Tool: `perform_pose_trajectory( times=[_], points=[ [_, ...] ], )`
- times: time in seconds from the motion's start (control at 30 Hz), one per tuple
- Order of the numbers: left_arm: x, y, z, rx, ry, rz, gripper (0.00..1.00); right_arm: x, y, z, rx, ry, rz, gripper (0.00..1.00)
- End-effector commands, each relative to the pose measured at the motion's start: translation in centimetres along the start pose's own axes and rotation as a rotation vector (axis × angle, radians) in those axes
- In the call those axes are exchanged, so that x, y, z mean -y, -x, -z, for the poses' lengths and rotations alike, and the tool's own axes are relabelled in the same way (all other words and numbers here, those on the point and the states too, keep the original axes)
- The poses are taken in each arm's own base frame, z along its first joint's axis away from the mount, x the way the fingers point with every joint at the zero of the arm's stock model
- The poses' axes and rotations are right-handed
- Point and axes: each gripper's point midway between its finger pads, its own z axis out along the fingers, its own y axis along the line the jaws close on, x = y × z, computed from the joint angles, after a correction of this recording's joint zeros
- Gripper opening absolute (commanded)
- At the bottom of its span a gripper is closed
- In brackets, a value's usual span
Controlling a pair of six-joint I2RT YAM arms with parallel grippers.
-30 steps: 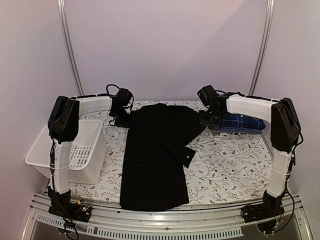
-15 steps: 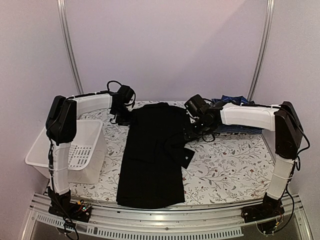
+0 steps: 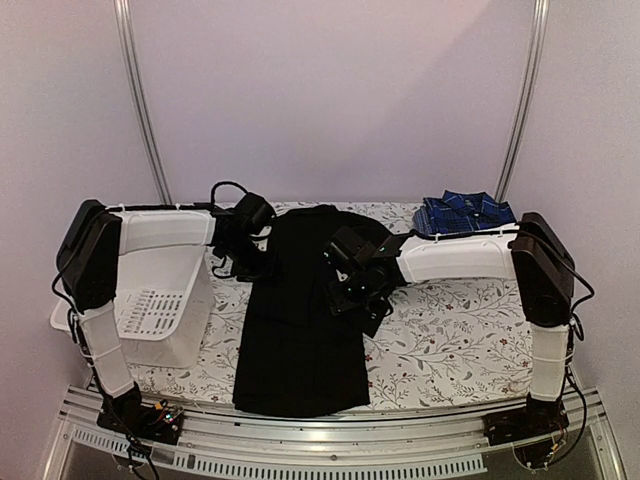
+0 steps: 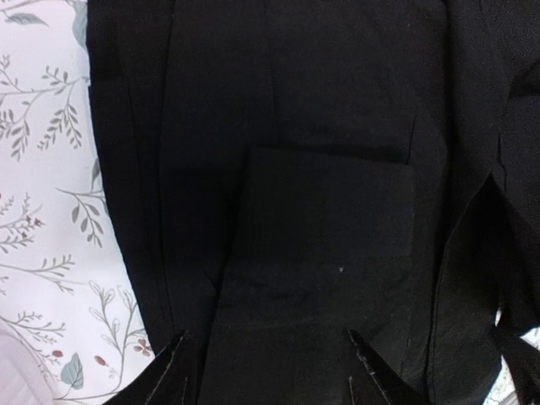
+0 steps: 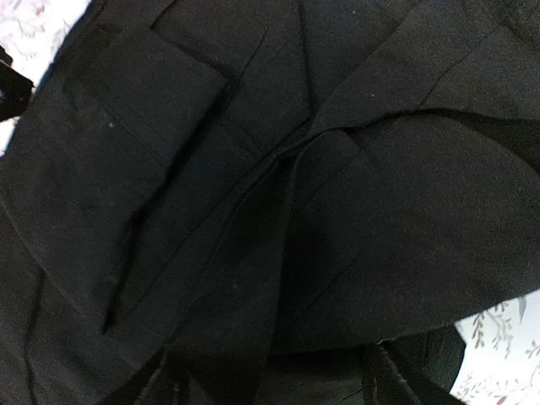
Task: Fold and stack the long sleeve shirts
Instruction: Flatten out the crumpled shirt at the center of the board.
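Note:
The black long sleeve shirt (image 3: 300, 340) lies lengthwise down the middle of the table, its right side folded in over the body. A sleeve cuff (image 4: 329, 228) faces the left wrist camera. My left gripper (image 3: 252, 264) hovers at the shirt's upper left edge, open (image 4: 266, 337), with only cloth beneath the spread fingers. My right gripper (image 3: 352, 290) is over the folded-in sleeve, also open (image 5: 270, 367) above rumpled black folds (image 5: 337, 211). The blue plaid shirt (image 3: 466, 213) lies folded at the back right corner.
A white slotted basket (image 3: 160, 310) stands at the table's left edge, under my left arm. The floral tablecloth (image 3: 450, 330) shows to the right of the black shirt. The metal rail (image 3: 320, 440) runs along the near edge.
Both grippers went from shut to open and let go of the shirt's far corners. The right arm swung left and nearer, laying the shirt's right side over its body. The left gripper moved slightly nearer.

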Motion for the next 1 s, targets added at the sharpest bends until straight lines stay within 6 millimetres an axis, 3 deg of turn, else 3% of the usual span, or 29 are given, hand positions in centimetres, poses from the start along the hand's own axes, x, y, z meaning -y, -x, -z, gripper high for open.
perform_pose_trajectory(
  times=[0.0, 0.1, 0.23, 0.43, 0.63, 0.73, 0.97],
  points=[
    [1.7, -0.9, 0.2, 0.013, -0.044, -0.005, 0.57, 0.4, 0.4, -1.3, 0.013, -0.032, -0.058, 0.53],
    [2.5, -1.3, -0.4, 0.001, -0.032, -0.029, 0.57, 0.9, -0.1, -1.6, 0.003, -0.054, -0.063, 0.24],
    [3.6, -1.6, -0.8, -0.006, -0.022, -0.055, 0.58, 4.4, -1.2, -0.6, -0.017, -0.136, -0.112, 0.05],
    [5.1, -2.1, -1.5, -0.022, -0.029, -0.088, 0.58, 11.8, -3.6, 3.1, -0.036, -0.259, -0.225, 0.02],
    [6.2, -2.4, -2.4, -0.027, -0.003, -0.125, 0.58, 17.3, -7.0, 5.8, -0.06, -0.348, -0.316, 0.03],
    [6.8, -2.7, -3.2, -0.036, 0.022, -0.144, 0.58, 19.3, -8.2, 6.4, -0.069, -0.374, -0.361, 0.03],
    [7.2, -2.5, -5.3, -0.047, 0.1, -0.182, 0.59, 20.8, -8.6, 7.1, -0.075, -0.418, -0.376, 0.04]
  ],
)
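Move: The crumpled right sleeve, folded in over the shirt, lies about 2 cm below the half-open right hand, its loose end some 7 cm right and 4 cm back. The plaid shirts sit roughly 27 cm right and 19 cm ahead. From the open left hand the shirt's middle is about 10 cm right, 9 cm back and 4 cm below, the sleeve some 17 cm right and 7 cm back. Right hand pinches the sleeve and draws it some 22 cm right; open left goes 8 cm right, sinking. ##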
